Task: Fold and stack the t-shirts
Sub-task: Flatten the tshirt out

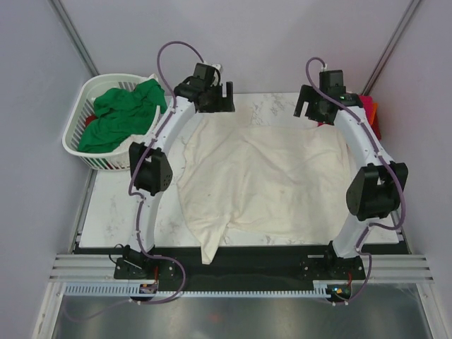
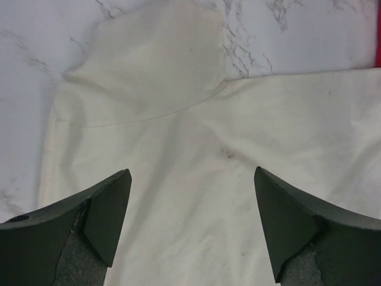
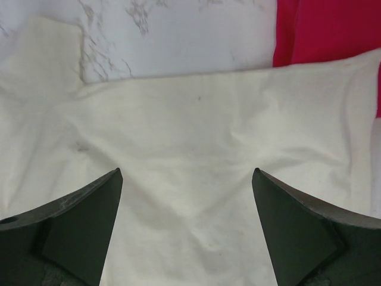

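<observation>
A large cream-white t-shirt [image 1: 261,180] lies spread on the marble table [image 1: 120,205], one corner hanging over the near edge. My left gripper [image 1: 220,97] hovers open above the shirt's far left edge, and the left wrist view shows the cloth [image 2: 178,107] below my spread left gripper [image 2: 192,171], nothing between the fingers. My right gripper [image 1: 312,109] stands open over the far right edge, and only cream cloth [image 3: 196,131] shows between its fingers [image 3: 187,171]. A crimson-pink shirt [image 3: 333,30] lies just past that edge. A bright green shirt [image 1: 123,116] fills the basket.
The white slotted laundry basket [image 1: 79,106] sits on the table's far left corner. Crimson and orange cloth [image 1: 370,111] is bunched at the far right corner by the wall. Grey walls close in on both sides.
</observation>
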`<state>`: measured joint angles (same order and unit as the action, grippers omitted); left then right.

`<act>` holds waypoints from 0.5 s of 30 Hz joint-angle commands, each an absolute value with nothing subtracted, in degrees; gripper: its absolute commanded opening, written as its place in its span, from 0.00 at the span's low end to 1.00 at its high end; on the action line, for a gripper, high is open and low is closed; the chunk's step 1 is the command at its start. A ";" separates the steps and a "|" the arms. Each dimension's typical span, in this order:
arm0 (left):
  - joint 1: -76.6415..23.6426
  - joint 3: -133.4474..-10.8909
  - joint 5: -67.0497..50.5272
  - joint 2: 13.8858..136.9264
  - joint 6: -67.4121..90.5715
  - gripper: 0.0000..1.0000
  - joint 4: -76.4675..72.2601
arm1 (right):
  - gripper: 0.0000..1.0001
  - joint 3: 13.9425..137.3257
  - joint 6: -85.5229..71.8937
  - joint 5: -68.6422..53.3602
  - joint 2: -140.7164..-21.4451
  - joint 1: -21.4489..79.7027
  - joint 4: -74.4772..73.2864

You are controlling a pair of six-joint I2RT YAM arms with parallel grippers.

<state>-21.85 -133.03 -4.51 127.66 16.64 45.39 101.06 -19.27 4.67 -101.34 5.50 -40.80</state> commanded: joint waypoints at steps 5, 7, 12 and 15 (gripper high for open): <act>-22.24 -139.31 -12.22 142.20 20.30 0.91 40.79 | 0.98 97.47 -18.46 0.18 -107.84 7.29 -39.99; -21.97 -139.31 -11.61 144.65 20.48 0.91 39.56 | 0.98 97.21 -18.37 0.17 -108.02 8.08 -39.90; -19.52 -139.22 -8.97 148.62 21.70 0.91 38.85 | 0.98 95.63 -18.19 0.09 -107.58 10.37 -39.55; -16.36 -137.29 -9.05 148.89 23.46 0.91 38.85 | 0.98 94.92 -18.11 0.17 -107.49 11.60 -39.20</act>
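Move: The t-shirt's far-left sleeve flap lies about 8 cm ahead of the left hand, 3 cm to its right and 20 cm below. The notch where the flap meets the shirt's far edge is about 5 cm ahead and 10 cm right of that hand. From the right hand, the far edge is about 8 cm straight ahead and 22 cm down; the red stack is some 11 cm ahead and 19 cm right. Drop the open left gripper about 16 cm towards the sleeve flap, tipping its fingers some 15 degrees further down, then ease it forward about 2 cm just above the cloth. Lower the right gripper about 10 cm over the shirt, also tipping down, and carry it about 5 cm left towards the left gripper; keep it wide open too. ##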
